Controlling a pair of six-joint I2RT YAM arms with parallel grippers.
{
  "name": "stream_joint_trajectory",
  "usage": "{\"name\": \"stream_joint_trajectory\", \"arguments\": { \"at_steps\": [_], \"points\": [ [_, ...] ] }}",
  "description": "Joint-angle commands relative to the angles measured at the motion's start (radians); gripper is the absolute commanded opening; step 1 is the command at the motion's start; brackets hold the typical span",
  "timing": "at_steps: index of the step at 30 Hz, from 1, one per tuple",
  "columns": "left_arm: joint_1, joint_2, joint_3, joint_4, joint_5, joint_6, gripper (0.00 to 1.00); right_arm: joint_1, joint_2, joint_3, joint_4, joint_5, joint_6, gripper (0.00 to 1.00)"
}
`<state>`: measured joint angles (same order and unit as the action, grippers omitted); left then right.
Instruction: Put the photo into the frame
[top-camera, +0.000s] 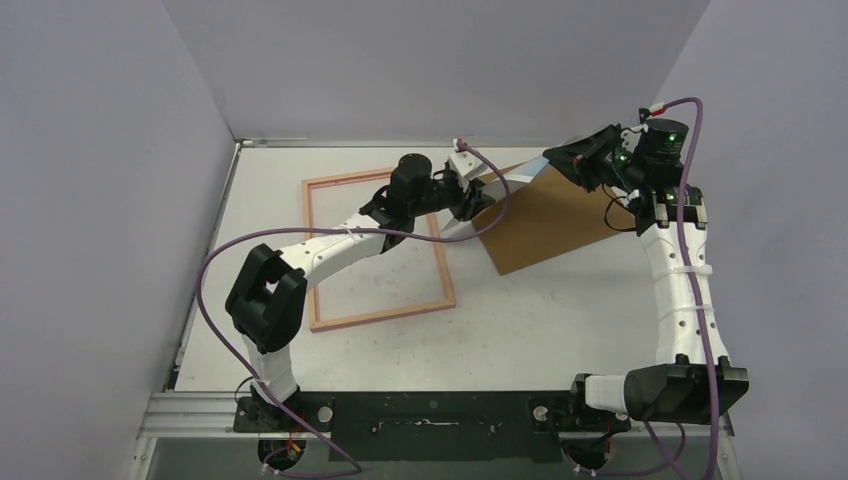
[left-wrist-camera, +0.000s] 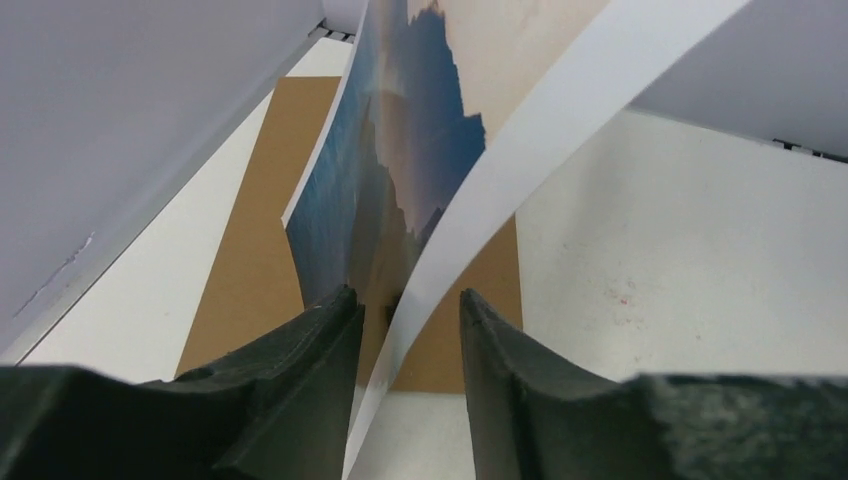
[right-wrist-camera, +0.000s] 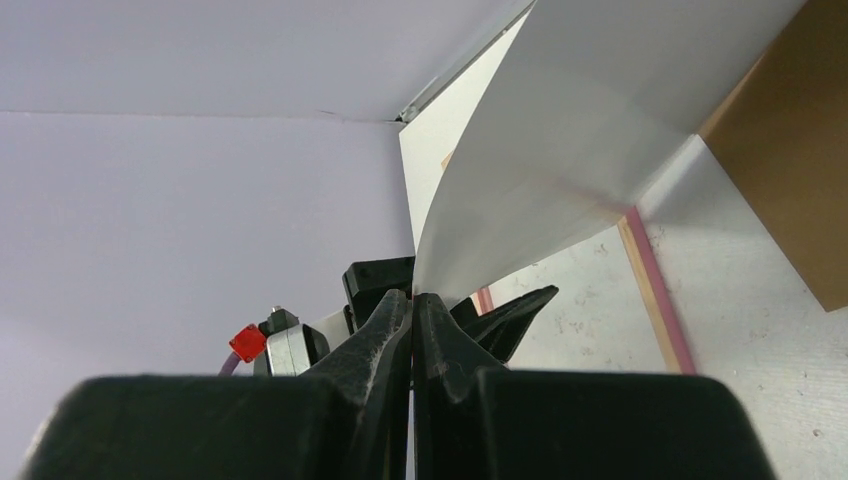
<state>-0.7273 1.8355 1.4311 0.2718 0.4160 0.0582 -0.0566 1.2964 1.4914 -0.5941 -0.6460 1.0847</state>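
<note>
The photo (top-camera: 516, 174) hangs in the air, bowed, between my two grippers over the far middle of the table. My right gripper (right-wrist-camera: 412, 297) is shut on one edge of it, and the photo's white back (right-wrist-camera: 560, 150) curves away in that view. My left gripper (left-wrist-camera: 405, 300) stands open around the opposite edge. Its jaws are apart, with the white border running between them and a gap on the right side. The seascape side of the photo (left-wrist-camera: 400, 150) faces left there. The pink frame (top-camera: 375, 250) lies flat on the table, left of the photo.
A brown backing board (top-camera: 550, 225) lies on the table under and to the right of the photo, beside the frame's right rail (right-wrist-camera: 655, 290). Grey walls close in the table at the back, left and right. Purple cables loop off both arms.
</note>
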Motion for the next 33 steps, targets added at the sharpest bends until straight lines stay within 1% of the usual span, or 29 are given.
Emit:
{"name": "stream_joint_trajectory", "arguments": {
  "at_steps": [1,2,5,6,12,14,16,18,19,22,26,30,32,33],
  "points": [
    [-0.001,-0.041,-0.012,0.15,0.003,-0.009,0.35,0.013,-0.032,0.057,0.014,-0.029,0.014,0.0],
    [-0.001,-0.047,-0.016,0.147,0.002,-0.003,0.33,0.014,-0.03,0.057,0.014,-0.029,0.017,0.0],
    [-0.001,-0.052,-0.015,0.149,0.001,0.005,0.19,0.015,-0.027,0.054,0.02,-0.027,0.034,0.0],
    [-0.002,-0.05,-0.011,0.152,0.001,0.002,0.16,0.015,-0.025,0.053,0.024,-0.028,0.041,0.0],
    [-0.011,-0.054,-0.01,0.174,-0.024,0.015,0.15,0.017,-0.014,0.062,0.037,-0.036,0.059,0.0],
    [-0.012,-0.054,-0.01,0.178,-0.028,0.017,0.12,0.017,-0.012,0.063,0.043,-0.038,0.068,0.0],
    [-0.012,-0.057,-0.009,0.181,-0.032,0.007,0.08,0.017,-0.01,0.064,0.048,-0.035,0.078,0.0],
    [-0.012,-0.06,0.003,0.162,-0.031,0.003,0.0,0.018,-0.007,0.066,0.052,-0.03,0.085,0.01],
    [-0.012,-0.062,0.007,0.152,-0.035,0.002,0.0,0.018,-0.007,0.067,0.052,-0.026,0.088,0.06],
    [-0.011,-0.078,0.003,0.147,-0.058,-0.001,0.0,0.018,-0.009,0.065,0.055,-0.009,0.093,0.13],
    [-0.012,-0.092,0.009,0.138,-0.066,-0.015,0.0,0.018,-0.012,0.043,0.106,-0.001,0.122,0.27],
    [-0.011,-0.101,0.033,0.091,-0.072,-0.017,0.0,0.017,-0.003,0.049,0.17,-0.006,0.14,0.48],
    [-0.011,-0.109,0.037,0.069,-0.086,-0.018,0.0,0.018,-0.005,0.049,0.232,-0.006,0.144,0.64],
    [-0.011,-0.112,0.043,0.058,-0.092,-0.017,0.0,0.017,-0.013,0.032,0.294,-0.004,0.161,0.68]
  ]
}}
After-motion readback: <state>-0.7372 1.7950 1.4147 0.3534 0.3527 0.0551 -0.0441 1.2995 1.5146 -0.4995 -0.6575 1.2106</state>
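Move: The photo's near long edge already runs down between my half-open left fingers. Its middle lies about 5 cm ahead, 8 cm to the right and 4 cm below that hand. From my right hand, shut on the raised corner, the middle is some 7 cm ahead, neither left nor right, and 16 cm below. The brown board lies about 8 cm ahead, 14 cm right and 25 cm below my left hand; the frame is level with it, 23 cm to the left, equally low. I shut my left fingers fully on the photo's edge and pinch it while that hand rises about 3 cm. My right hand keeps its hold on the corner as it eases up a little. Once the left grip is closed I open the right fingers past halfway to let the corner go, still rising, some 3 cm in all. ##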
